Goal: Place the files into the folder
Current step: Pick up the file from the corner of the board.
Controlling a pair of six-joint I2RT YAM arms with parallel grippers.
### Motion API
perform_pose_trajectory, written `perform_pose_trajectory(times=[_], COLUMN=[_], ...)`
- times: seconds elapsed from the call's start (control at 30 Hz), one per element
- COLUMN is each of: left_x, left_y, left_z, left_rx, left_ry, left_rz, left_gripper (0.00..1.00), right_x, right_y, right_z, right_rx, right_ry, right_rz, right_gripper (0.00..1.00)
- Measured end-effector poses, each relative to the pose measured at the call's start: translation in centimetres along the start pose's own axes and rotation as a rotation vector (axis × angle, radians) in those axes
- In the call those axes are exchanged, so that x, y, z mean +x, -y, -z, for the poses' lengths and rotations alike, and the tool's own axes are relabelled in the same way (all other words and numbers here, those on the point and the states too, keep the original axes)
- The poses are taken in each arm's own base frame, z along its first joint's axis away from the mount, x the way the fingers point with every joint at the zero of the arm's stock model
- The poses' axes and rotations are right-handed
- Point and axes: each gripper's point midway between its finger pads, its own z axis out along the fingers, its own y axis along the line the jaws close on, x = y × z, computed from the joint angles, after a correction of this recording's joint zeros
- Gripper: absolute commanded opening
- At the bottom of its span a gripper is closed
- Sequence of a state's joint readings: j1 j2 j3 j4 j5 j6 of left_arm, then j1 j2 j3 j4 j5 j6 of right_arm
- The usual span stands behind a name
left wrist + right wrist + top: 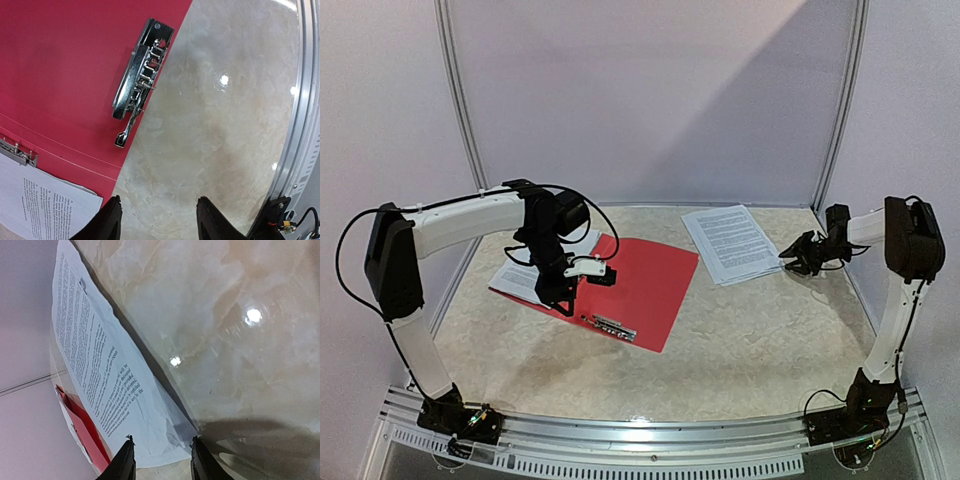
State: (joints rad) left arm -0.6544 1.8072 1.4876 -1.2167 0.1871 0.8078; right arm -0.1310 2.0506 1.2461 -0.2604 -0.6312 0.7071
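The red folder (645,280) lies open and flat in the middle of the table, its silver clip (613,326) at the near edge. Some files (518,276) lie on its left half, under my left arm. More files (730,242) are stacked at the back right. My left gripper (558,305) hangs over the folder's near edge; in the left wrist view it (159,220) is open over bare table, beside the clip (141,77). My right gripper (790,256) is at the stack's right corner. It (161,460) is open, with the corner of the files (100,365) between its fingers.
A second small metal clip (17,152) holds the top of the sheets (45,205) on the folder. A metal rail (650,440) runs along the near table edge. White walls and frame posts (840,110) close in the back and sides.
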Motion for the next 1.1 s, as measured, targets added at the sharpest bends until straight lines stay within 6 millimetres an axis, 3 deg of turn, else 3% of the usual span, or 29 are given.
perform_pose_trajectory(times=[0.6,0.83,1.1], left_x=[0.2,0.2,0.3], left_y=[-0.2,-0.2,-0.2], left_z=[0.0,-0.1,-0.5], left_rx=[-0.009,-0.009,0.001], left_ry=[-0.01,-0.014,-0.022], left_rz=[-0.003,-0.003,-0.001], left_gripper=[0.51,0.51,0.51], right_x=[-1.8,-2.0,-2.6], right_y=[-2.8,-3.4,-6.0], right_z=[-1.1,-2.9,-4.4], right_rx=[-0.152,-0.188,-0.257], right_ry=[0.016,-0.006,0.0], right_rz=[-0.023,-0.032,-0.013], right_gripper=[0.37,0.38,0.36])
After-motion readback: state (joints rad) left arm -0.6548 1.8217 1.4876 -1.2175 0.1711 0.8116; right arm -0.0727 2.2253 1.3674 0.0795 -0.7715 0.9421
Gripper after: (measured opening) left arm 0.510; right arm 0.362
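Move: The near right corner of the file stack is right at the right hand's fingertips, about 1 cm ahead, 1 cm to the left and 1 cm below; the stack's middle is some 9 cm ahead and 14 cm left. The open folder's bare red panel is about 43 cm left and 11 cm back. From the left hand, that file corner lies roughly 22 cm ahead, 60 cm right and 10 cm below. The right hand pushes the top file by its corner about 7 cm forward and 4 cm left, fingers part-open. ##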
